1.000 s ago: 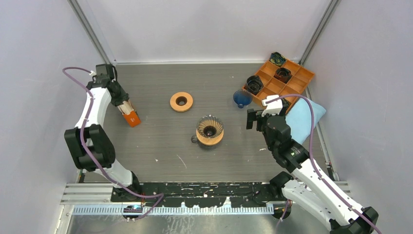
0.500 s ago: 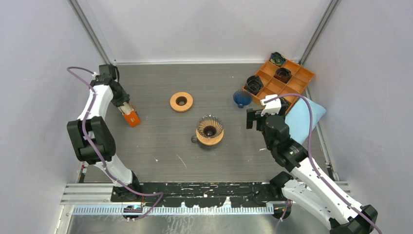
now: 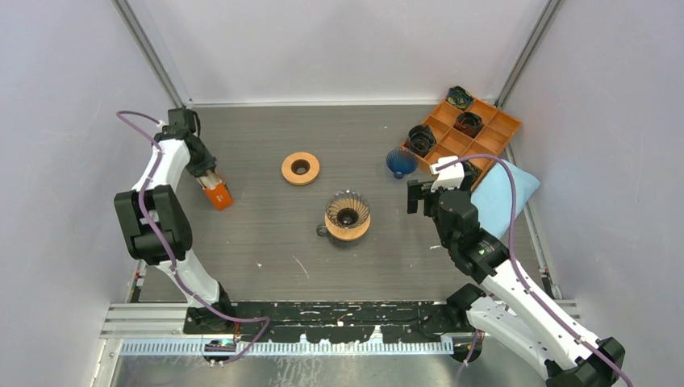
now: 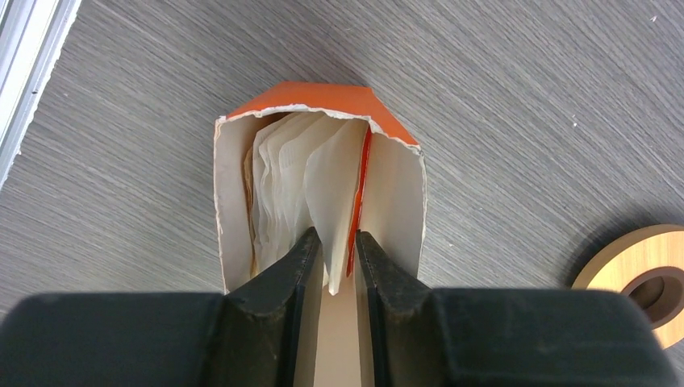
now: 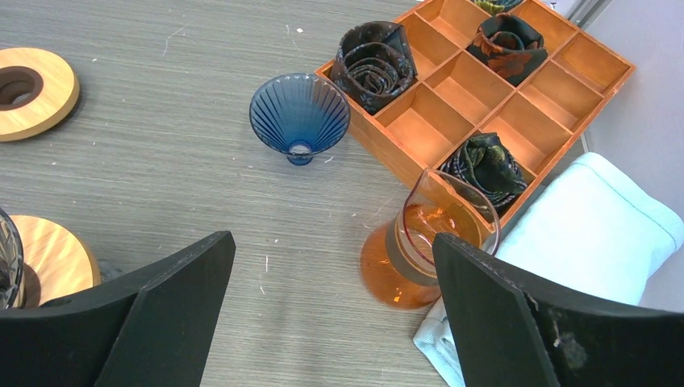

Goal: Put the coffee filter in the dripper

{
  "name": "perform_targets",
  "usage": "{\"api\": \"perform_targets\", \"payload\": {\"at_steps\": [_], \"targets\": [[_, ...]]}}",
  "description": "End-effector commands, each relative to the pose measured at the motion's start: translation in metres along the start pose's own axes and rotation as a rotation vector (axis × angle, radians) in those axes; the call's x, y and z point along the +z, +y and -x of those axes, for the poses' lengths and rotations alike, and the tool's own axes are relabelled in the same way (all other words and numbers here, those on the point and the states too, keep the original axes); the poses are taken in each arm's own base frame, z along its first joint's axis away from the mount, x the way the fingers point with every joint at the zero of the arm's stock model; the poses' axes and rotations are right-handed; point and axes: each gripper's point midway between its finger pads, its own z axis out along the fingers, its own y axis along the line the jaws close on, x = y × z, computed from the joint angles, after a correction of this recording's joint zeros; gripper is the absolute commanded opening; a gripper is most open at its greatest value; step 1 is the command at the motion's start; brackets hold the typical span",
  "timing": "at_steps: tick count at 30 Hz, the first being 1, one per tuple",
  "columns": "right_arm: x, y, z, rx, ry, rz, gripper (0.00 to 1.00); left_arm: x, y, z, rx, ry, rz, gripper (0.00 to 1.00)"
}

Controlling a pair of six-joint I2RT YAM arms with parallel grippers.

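Note:
An orange filter box stands upright at the table's left, its open end facing my left gripper. In the left wrist view the box holds several cream paper filters. One coffee filter sticks out between the fingers of my left gripper, which stand a narrow gap apart around its tip. The dripper, ribbed glass in a wooden collar, sits at mid-table, empty. My right gripper hovers wide open to its right, and in its own view this gripper holds nothing.
A wooden ring lies behind the dripper. A blue glass cone stands beside the orange compartment tray, which holds dark rolled items. An amber glass carafe stands by a pale blue cloth. Walls close in on the left and right.
The left arm's elbow has moved a little away from the left wall while its gripper stayed at the box and its jaws narrowed slightly. The right arm has not moved.

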Motion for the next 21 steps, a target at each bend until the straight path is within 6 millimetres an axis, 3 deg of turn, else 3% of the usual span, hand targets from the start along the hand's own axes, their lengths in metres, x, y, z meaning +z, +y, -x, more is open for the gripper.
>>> {"api": "perform_targets", "payload": {"at_steps": [1, 10, 21], "targets": [[0.001, 0.001, 0.017, 0.034, -0.057, 0.003, 1.00, -0.001, -0.004, 0.023, -0.010, -0.076, -0.017, 0.21], [0.000, 0.001, 0.018, 0.035, -0.062, 0.010, 1.00, -0.014, -0.009, 0.026, -0.005, -0.086, -0.051, 0.00], [-0.004, 0.007, 0.026, 0.044, -0.080, 0.052, 1.00, -0.067, -0.008, 0.026, 0.000, -0.118, -0.099, 0.00]]}}
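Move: The left fingertips are already down in the mouth of the orange filter box. The nearest coffee filter sits between them, its middle about 1 cm ahead, 1 cm left and 3 cm lower, and the box's middle lies right below, some 5 cm down. The wooden ring stands roughly 21 cm right and 5 cm ahead, 10 cm lower; the dripper 31 cm right, 8 cm back. From the right hand the filter is about 58 cm left, 12 cm ahead, 13 cm below. Hold the left gripper in place over the box and shut its fingers from about a quarter open until they are closed, pinching the near edge of the front coffee filter. Then, keeping that pinch, start straight up away from the box, about 2 cm, easing back by under 1 cm. ##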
